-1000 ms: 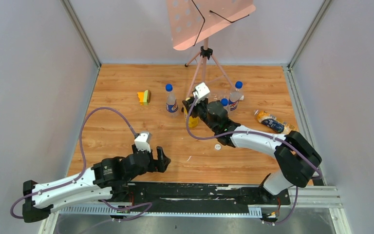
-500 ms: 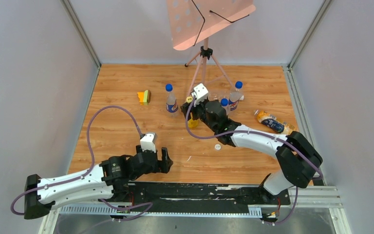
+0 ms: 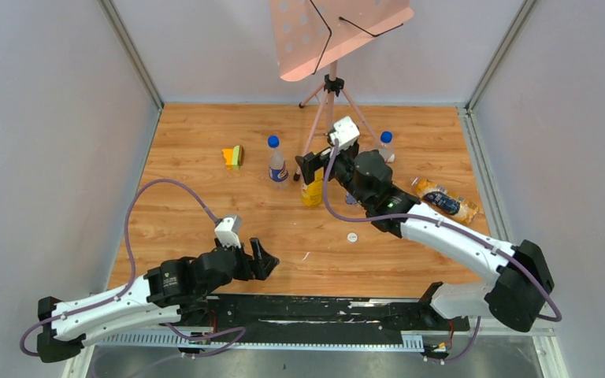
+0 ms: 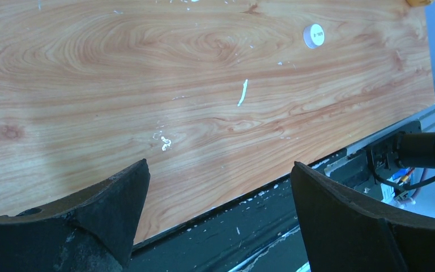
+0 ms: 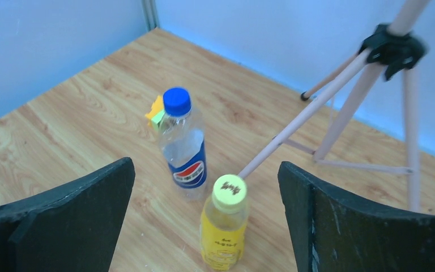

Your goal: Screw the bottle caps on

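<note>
A yellow bottle stands upright with its yellow cap on top. My right gripper is open, hanging just above and behind it, touching nothing. In the top view that gripper is over the yellow bottle. A clear bottle with a blue label wears a blue cap. Another blue-capped clear bottle stands at the far right. An amber-brown bottle lies on its side. A loose white cap lies on the wood. My left gripper is open and empty at the near edge.
A pink music stand's tripod rises behind the bottles, one leg ending close to the yellow bottle. A yellow-green sponge lies at the far left. The black base rail runs under my left gripper, the white cap beyond it.
My right gripper opened, let go of the yellow bottle's cap and drew back up and to the right. The left arm shifted slightly near the front edge, still open.
</note>
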Action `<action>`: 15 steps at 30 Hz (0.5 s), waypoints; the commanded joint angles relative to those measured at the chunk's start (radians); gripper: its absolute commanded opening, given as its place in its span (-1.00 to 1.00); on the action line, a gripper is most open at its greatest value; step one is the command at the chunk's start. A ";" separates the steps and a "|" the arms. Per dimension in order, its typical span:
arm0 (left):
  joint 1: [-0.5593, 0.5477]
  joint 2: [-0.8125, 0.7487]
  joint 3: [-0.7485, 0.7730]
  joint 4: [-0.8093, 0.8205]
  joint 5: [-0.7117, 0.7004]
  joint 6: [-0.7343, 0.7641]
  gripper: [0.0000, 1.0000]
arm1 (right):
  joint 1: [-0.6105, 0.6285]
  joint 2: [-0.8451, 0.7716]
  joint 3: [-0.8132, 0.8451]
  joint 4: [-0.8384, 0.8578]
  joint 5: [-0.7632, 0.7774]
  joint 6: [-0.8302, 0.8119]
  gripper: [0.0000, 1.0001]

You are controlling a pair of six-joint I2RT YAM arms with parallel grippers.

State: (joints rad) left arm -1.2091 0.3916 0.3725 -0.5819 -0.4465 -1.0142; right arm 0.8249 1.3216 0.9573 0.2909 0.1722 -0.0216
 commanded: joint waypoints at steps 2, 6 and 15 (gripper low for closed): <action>0.000 -0.008 -0.008 0.049 0.009 -0.025 1.00 | -0.024 -0.113 0.111 -0.211 0.190 -0.023 1.00; -0.001 -0.011 -0.005 0.051 0.014 -0.021 1.00 | -0.141 -0.192 0.144 -0.438 0.159 0.029 1.00; -0.001 -0.060 -0.018 0.076 0.024 0.024 1.00 | -0.530 -0.316 0.104 -0.628 0.150 0.027 1.00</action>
State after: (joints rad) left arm -1.2091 0.3607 0.3614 -0.5556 -0.4191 -1.0119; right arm 0.4198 1.0294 1.0622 -0.2161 0.3012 -0.0002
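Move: The orange bottle lies on its side about 38 cm to the right hand's right, 2 cm ahead and 25 cm below. The just-released yellow bottle stands 2 cm ahead and 2 cm left of this hand, its middle 18 cm below. The near blue-capped bottle is 11 cm right and 1 cm ahead, the far one 19 cm right and 12 cm ahead. From the left hand, the orange bottle is some 54 cm right, 23 cm ahead, 8 cm down. Swing the empty right gripper fast to the right, about 21 cm, away from the yellow bottle and towards the orange bottle's side of the table, passing high above the near blue-capped bottle. Lift about 5 cm early on, then hold that height, turning the hand some 30 degrees clockwise until the fingers point nearly straight forward. Keep the fingers wide open and touch nothing. ##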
